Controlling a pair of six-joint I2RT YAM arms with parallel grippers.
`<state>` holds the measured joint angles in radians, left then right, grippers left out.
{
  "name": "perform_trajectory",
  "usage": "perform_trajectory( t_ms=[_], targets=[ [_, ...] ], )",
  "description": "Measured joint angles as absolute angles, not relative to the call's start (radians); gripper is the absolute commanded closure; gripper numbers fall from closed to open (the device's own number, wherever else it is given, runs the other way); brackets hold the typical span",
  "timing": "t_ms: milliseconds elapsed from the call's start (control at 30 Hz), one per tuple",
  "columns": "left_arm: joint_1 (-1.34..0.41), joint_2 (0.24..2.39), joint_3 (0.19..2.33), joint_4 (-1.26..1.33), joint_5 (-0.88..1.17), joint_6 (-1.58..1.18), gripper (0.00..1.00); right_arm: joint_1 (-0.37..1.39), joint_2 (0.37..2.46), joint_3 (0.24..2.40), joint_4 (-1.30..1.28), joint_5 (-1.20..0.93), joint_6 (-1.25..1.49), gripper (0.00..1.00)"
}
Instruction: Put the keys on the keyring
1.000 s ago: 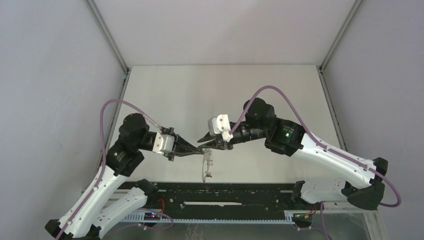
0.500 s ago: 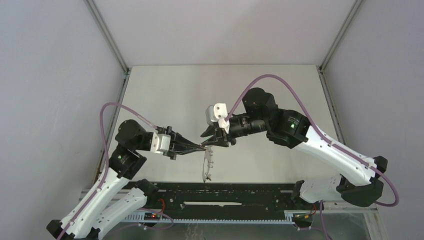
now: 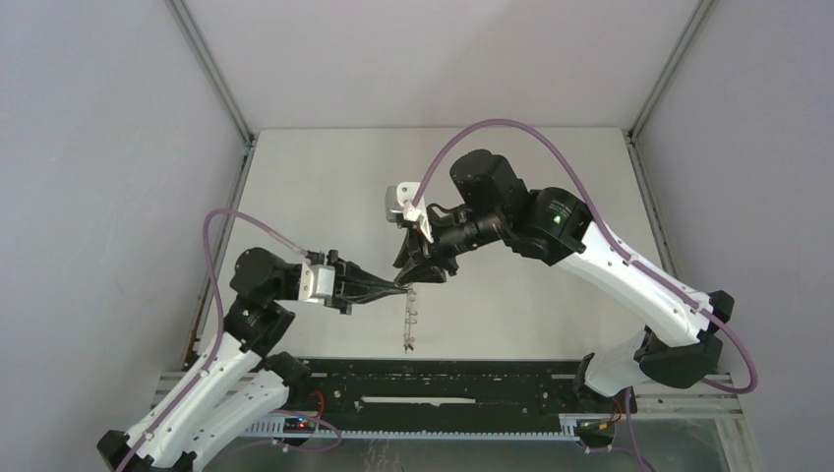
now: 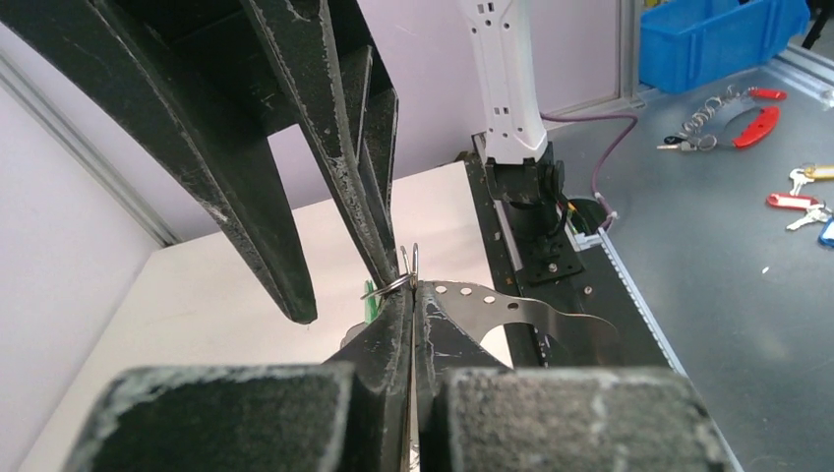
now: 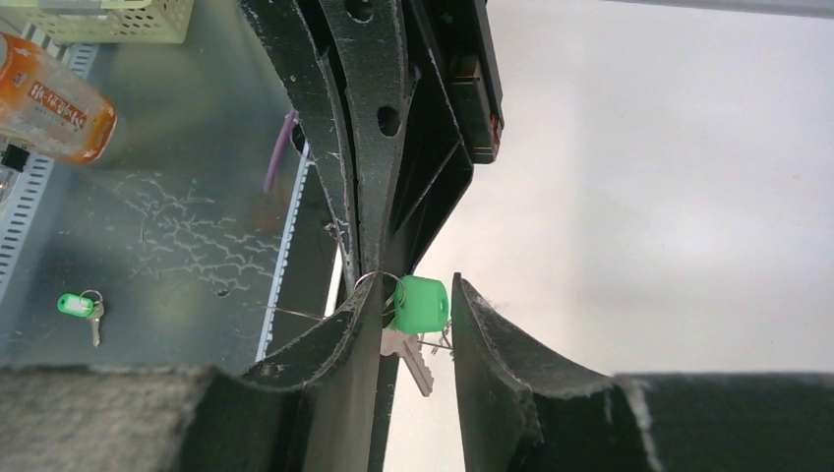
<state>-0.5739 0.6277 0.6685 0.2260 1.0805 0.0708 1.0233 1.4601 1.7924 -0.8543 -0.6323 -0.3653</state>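
Note:
My left gripper [image 3: 398,287] is shut on the top edge of the keyring [image 3: 408,320], a flat grey plate that hangs down from it above the table. In the left wrist view the keyring [image 4: 511,310] runs right from the left gripper [image 4: 413,287], with a small wire loop [image 4: 393,285] at the tips. My right gripper [image 3: 418,273] meets it from above. In the right wrist view the green-headed key [image 5: 423,303] hangs from that loop between the right gripper's [image 5: 418,280] open fingers [image 5: 492,334]. A gap shows on the key's right side.
A black rail [image 3: 443,383] runs along the table's near edge. Beyond the table, a metal bench holds a blue bin [image 4: 708,34], a red-handled tool [image 4: 752,110], loose tagged keys [image 4: 797,202], an orange bottle [image 5: 54,98] and a green-tagged key [image 5: 77,305].
The right arm has swung left and farther back, and its jaws have widened around the green key. My left gripper stays shut on the keyring, shifted slightly.

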Motion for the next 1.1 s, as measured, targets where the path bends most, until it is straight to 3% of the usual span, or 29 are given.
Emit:
perform_trajectory(
  t_ms=[500, 833, 1100],
  targets=[
    [-0.582, 0.568, 0.6, 0.385, 0.957, -0.011, 1.0, 0.988, 1.544, 1.955, -0.956, -0.633, -0.311, 0.57],
    [-0.588, 0.545, 0.562, 0.452, 0.903, -0.055, 1.0, 0.925, 1.542, 1.946, -0.859, -0.585, -0.199, 0.39],
    [-0.591, 0.52, 0.55, 0.471, 0.863, -0.076, 1.0, 0.881, 1.436, 1.853, -0.738, -0.559, -0.187, 0.34]
  ],
)
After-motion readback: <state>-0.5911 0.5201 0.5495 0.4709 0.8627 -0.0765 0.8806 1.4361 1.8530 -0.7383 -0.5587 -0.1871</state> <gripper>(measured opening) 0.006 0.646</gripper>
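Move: The right hand's open fingers straddle the green key, its fob about 2 cm left, 1 cm back and 2 cm below that hand. The keyring's plate stretches towards the base, its middle some 8 cm back, 1 cm left and 4 cm below. The left hand still pinches at the keyring's edge, with the green key about 2 cm ahead, 2 cm right and 1 cm below it. Right hand backs off the green key, about 6 cm forward and 5 cm up, opening wider; left keeps its pinch, rising slightly. ##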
